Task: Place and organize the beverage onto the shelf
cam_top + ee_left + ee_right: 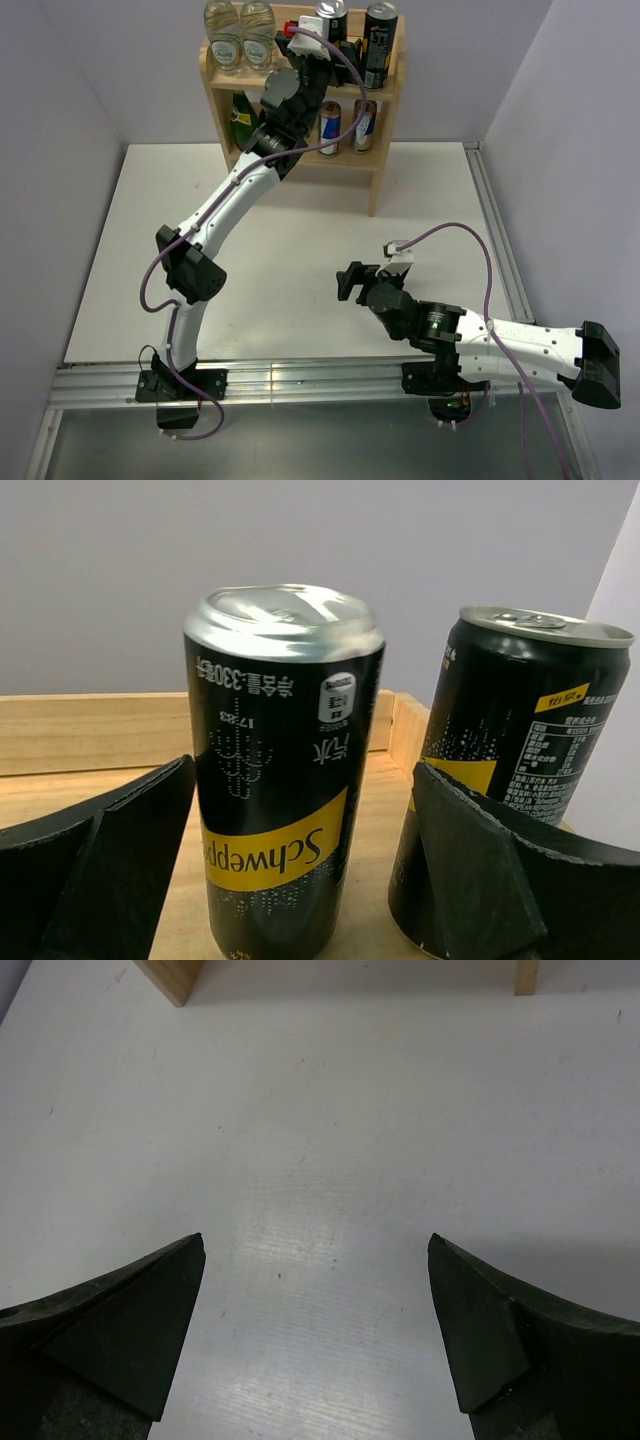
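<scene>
The light-wood shelf [377,185] stands at the table's far edge. My left gripper [336,42] is at its top board, open, with a black-and-yellow Schweppes can [331,17] upright between the fingers. In the left wrist view the can [283,780] stands on the board [80,735]; the left finger [120,860] is at its side and the right finger [470,860] stands off with a gap. A second black can [530,710] stands just to the right [380,42]. My right gripper [348,283] hovers open and empty over the white table [316,1238].
Two clear water bottles [240,35] stand on the top board's left. The lower tier holds a green bottle [243,115] and two red-and-blue cans [346,126]. The shelf's feet [170,978] show at the top of the right wrist view. A metal rail [300,378] runs along the near edge.
</scene>
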You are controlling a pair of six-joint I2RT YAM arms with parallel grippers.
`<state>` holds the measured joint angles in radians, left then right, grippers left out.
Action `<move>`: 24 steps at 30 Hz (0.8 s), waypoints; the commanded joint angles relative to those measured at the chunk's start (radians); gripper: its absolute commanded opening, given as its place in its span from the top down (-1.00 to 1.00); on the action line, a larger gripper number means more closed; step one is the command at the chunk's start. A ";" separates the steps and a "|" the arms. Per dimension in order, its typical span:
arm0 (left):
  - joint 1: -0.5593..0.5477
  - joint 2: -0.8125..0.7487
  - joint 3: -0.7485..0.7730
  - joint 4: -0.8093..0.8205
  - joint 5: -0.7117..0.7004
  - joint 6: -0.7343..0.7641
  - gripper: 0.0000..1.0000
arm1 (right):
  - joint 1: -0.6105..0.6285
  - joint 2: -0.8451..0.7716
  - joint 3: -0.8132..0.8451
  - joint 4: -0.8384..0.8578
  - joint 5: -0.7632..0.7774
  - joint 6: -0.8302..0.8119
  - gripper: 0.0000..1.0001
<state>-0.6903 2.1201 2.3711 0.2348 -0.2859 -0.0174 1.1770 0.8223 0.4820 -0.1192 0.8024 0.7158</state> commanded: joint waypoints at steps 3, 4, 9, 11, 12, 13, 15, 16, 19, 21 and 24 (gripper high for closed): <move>-0.012 -0.107 -0.061 0.023 -0.009 0.007 -0.99 | -0.007 -0.003 -0.008 0.016 0.020 0.020 -0.98; -0.014 -0.121 -0.084 0.027 -0.022 0.007 -0.99 | -0.007 -0.002 -0.008 0.016 0.021 0.020 -0.98; -0.040 -0.245 -0.280 0.081 -0.076 0.065 -0.99 | -0.007 0.003 -0.008 0.013 0.024 0.024 -0.98; -0.048 -0.287 -0.338 0.087 -0.102 0.080 -0.99 | -0.007 0.003 -0.010 0.010 0.023 0.025 -0.98; -0.051 -0.298 -0.355 0.089 -0.111 0.085 -0.99 | -0.007 0.003 -0.010 0.007 0.021 0.030 -0.98; -0.054 -0.310 -0.371 0.087 -0.117 0.089 -0.99 | -0.005 0.001 -0.010 0.004 0.020 0.033 -0.98; -0.061 -0.344 -0.421 0.089 -0.139 0.091 -0.99 | -0.004 -0.002 -0.011 0.000 0.021 0.037 -0.98; -0.064 -0.371 -0.440 0.089 -0.147 0.089 -0.99 | -0.005 -0.002 -0.013 -0.002 0.023 0.040 -0.98; -0.086 -0.429 -0.548 0.104 -0.194 0.092 -0.99 | -0.005 0.001 -0.011 -0.017 0.026 0.054 -0.98; -0.123 -0.511 -0.666 0.123 -0.255 0.097 -0.99 | -0.005 0.005 -0.002 -0.033 0.029 0.056 -0.98; -0.204 -0.658 -0.863 0.120 -0.365 0.096 -0.99 | -0.004 0.000 0.046 -0.072 0.027 0.028 -0.90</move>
<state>-0.8211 1.5990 1.6257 0.3176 -0.5171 0.0666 1.1770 0.8227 0.4831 -0.1555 0.8028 0.7425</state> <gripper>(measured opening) 0.993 0.960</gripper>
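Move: The left gripper stands open around the upright Schweppes can on the top shelf, whose middle is about 2 cm ahead, level with it sideways and in height. The second black can stands some 9 cm to the right and 1 cm ahead; the nearest clear bottle is about 13 cm left, 3 cm ahead and 3 cm higher. From the right hand, the Schweppes can is roughly 32 cm ahead, 7 cm left and 37 cm up. Back the left gripper away from the Schweppes can, fingers kept wide open so they clear its sides. Ease out back and down together, then speed up, mainly backward with some left, about 10 cm back and 5 cm each left and down in all. Let the fingers tip down some 10 degrees as they leave the shelf. ##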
